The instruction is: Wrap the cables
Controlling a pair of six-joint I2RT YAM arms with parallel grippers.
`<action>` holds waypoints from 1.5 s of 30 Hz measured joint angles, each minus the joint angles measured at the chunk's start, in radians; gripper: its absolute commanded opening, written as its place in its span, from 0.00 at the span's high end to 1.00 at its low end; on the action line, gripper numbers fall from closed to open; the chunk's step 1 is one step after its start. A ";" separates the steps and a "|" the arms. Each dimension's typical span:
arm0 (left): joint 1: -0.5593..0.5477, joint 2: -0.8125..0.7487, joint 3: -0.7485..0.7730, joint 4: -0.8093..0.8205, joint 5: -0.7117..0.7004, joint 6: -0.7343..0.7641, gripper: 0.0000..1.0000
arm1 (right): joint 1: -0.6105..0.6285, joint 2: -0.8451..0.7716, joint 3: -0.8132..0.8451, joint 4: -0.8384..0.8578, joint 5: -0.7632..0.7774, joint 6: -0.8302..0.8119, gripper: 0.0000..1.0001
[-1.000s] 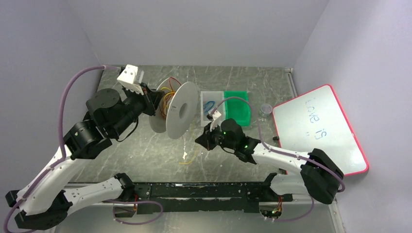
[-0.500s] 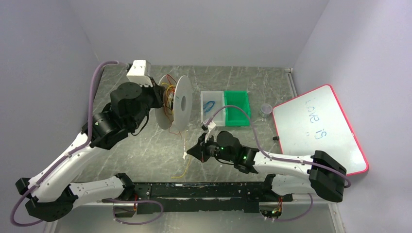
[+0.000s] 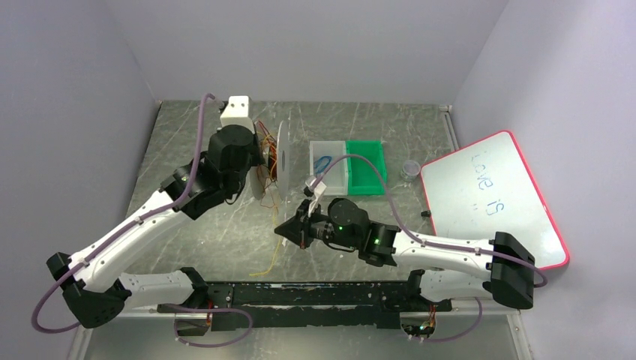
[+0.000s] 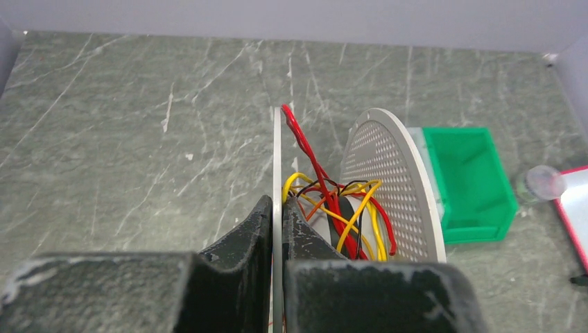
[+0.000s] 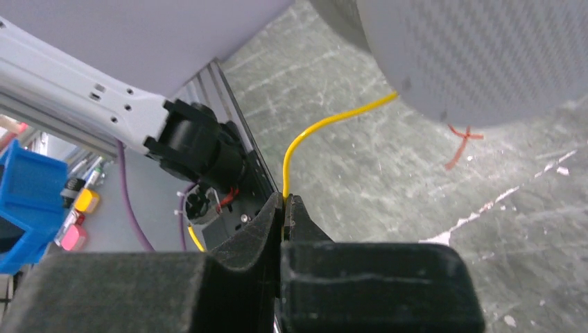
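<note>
A white spool (image 3: 283, 152) is held up above the table, with yellow, orange and red cables (image 3: 265, 156) bunched between its two discs. My left gripper (image 4: 277, 205) is shut on the thin near disc (image 4: 277, 149). The cables (image 4: 333, 208) loop between that disc and the perforated far disc (image 4: 392, 184). My right gripper (image 5: 285, 200) is shut on a yellow cable (image 5: 312, 135) that arcs up toward the spool (image 5: 478, 55). From above, the right gripper (image 3: 281, 231) is in front of the spool, and a loose yellow strand (image 3: 268, 259) trails toward the near edge.
Behind the right arm sit a clear bin (image 3: 328, 166) holding a small blue coil and a green bin (image 3: 366, 166). A small clear cup (image 3: 409, 169) and a red-rimmed whiteboard (image 3: 491, 199) lie at the right. A black rail (image 3: 315, 296) runs along the near edge.
My left arm has swung right and turned the spool until it shows edge-on. My right gripper has moved left and toward the near edge, pulling the yellow cable with it.
</note>
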 measured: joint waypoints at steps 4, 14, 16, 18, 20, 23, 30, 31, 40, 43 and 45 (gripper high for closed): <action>0.000 0.001 -0.069 0.006 -0.028 -0.009 0.93 | 0.003 0.000 0.064 -0.036 0.023 0.000 1.00; -0.016 -0.006 -0.232 -0.016 -0.046 -0.059 0.93 | 0.003 0.010 0.208 -0.149 0.124 -0.007 1.00; -0.021 -0.014 -0.242 -0.018 -0.041 -0.056 0.93 | 0.003 0.019 0.235 -0.179 0.143 -0.016 1.00; -0.024 -0.024 -0.253 -0.016 -0.029 -0.045 0.93 | 0.003 0.031 0.270 -0.224 0.160 -0.034 1.00; -0.026 -0.040 -0.269 -0.011 -0.006 -0.025 0.93 | 0.003 0.045 0.309 -0.280 0.178 -0.063 1.00; -0.028 -0.062 -0.289 -0.010 0.037 0.021 0.93 | 0.003 0.060 0.365 -0.360 0.197 -0.112 1.00; -0.033 -0.082 -0.293 -0.006 0.172 0.146 0.93 | -0.024 0.061 0.448 -0.516 0.173 -0.243 1.00; -0.034 -0.082 -0.292 -0.006 0.196 0.166 0.93 | -0.033 0.061 0.455 -0.536 0.166 -0.265 1.00; -0.041 -0.082 -0.292 -0.019 0.428 0.289 0.93 | -0.078 0.042 0.460 -0.636 0.117 -0.483 1.00; -0.042 -0.083 -0.292 -0.019 0.494 0.312 0.93 | -0.083 0.013 0.438 -0.635 0.117 -0.563 1.00; -0.043 -0.088 -0.292 -0.021 0.533 0.325 0.93 | -0.092 -0.010 0.417 -0.632 0.118 -0.615 1.00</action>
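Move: The left hand still pinches the spool's left flange; the spool's middle lies about 4 cm to its right, 3 cm back and 8 cm below. The right hand still grips the yellow cable, the spool roughly 14 cm ahead, 1 cm left and 6 cm above. From the right hand, the white bin lies some 21 cm ahead, 13 cm right, the green bin 24 cm right at the same reach, both about 18 cm below. Left hand lowers spool about 12 cm, then swings back-right clockwise; right hand draws yellow cable up, forward, right. ##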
